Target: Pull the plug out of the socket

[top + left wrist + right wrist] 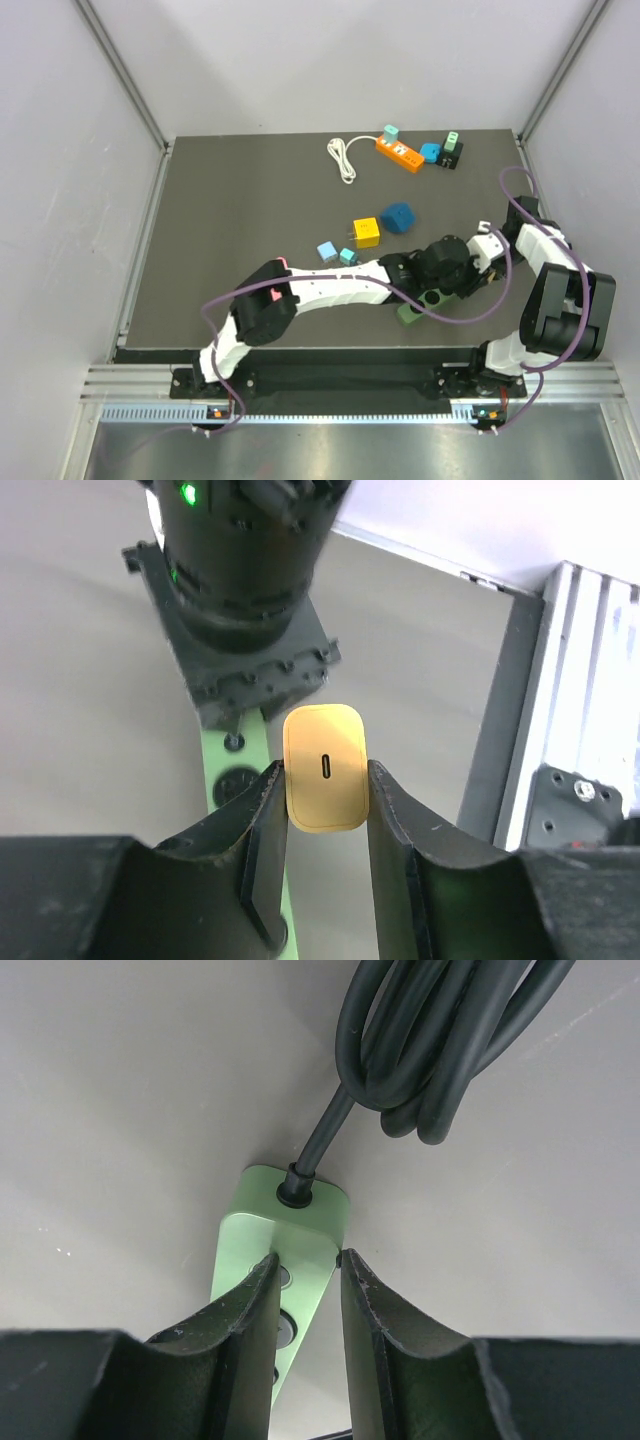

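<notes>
A light green power strip (409, 313) lies near the table's front edge, partly under both grippers. In the right wrist view my right gripper (305, 1260) is shut across the strip's cable end (300, 1222), where a coiled black cord (440, 1040) leaves it. My left gripper (325, 780) is shut on a yellow plug (323, 768) with a slot in its face. The plug is in the air, well above the strip (232, 780); its prongs are hidden. In the top view the left gripper (418, 283) and right gripper (455, 278) meet over the strip.
An orange power strip (400, 153) with plugs and a white cord (343, 160) lies at the back. A yellow adapter (366, 232), a dark blue one (398, 217) and small blue cubes (326, 250) lie mid-table. The metal rail (570, 730) is close.
</notes>
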`<state>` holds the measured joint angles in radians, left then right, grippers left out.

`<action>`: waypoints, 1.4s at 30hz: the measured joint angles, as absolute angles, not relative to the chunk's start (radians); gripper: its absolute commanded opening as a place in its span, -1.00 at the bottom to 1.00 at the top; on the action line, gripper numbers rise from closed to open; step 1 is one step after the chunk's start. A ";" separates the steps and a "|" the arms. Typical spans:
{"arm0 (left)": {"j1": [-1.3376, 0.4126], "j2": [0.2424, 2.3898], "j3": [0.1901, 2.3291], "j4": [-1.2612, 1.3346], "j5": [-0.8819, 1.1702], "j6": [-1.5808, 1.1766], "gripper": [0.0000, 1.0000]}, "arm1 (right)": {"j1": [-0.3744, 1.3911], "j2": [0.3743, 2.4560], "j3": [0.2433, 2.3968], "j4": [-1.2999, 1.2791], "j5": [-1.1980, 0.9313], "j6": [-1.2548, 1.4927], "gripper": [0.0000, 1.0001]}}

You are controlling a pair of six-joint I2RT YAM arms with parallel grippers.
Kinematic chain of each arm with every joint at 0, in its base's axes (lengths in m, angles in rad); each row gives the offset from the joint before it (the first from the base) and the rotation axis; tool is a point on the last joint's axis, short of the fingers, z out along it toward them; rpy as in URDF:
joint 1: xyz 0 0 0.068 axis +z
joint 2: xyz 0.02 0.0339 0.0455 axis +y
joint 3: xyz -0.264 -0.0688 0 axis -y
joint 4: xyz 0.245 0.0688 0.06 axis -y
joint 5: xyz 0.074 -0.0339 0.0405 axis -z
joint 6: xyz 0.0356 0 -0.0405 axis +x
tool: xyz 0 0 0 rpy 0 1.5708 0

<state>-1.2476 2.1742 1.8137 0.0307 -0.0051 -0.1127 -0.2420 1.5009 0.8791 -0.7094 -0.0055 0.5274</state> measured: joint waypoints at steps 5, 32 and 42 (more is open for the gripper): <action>-1.219 2.022 1.623 0.001 -0.003 -0.125 -1.00 | -0.242 1.501 0.879 -0.709 -0.006 0.527 -0.42; -0.772 1.963 1.353 -0.242 0.335 -0.302 -0.64 | -0.239 1.501 0.879 -0.709 -0.003 0.526 -0.42; -0.765 2.006 1.401 -0.258 0.299 -0.316 0.23 | -0.236 1.499 0.878 -0.707 0.000 0.524 -0.41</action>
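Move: The spot for the tan plug, held by the left hand, is bare table on the near side of the yellow cube, about 11 cm ahead, 22 cm left and 15 cm below. The yellow cube itself is 18 cm ahead and 24 left; the blue block 23 ahead, 16 left; the teal plug 14 ahead, 28 left. The green strip's middle is some 5 ahead, 4 left, 16 below. From the right hand the spot lies roughly 29 cm left, 3 ahead. The tan plug, already off the green strip, is carried by the left hand away from the strip, some 22 cm left and 10 cm forward, sinking a little as it goes, then lowered almost straight down to the table just short of the yellow cube, about 12 cm down in all. The wrist turns some 40 degrees to point more steeply down, and the fingers finally open. The right hand stays put at the strip's cable end. ##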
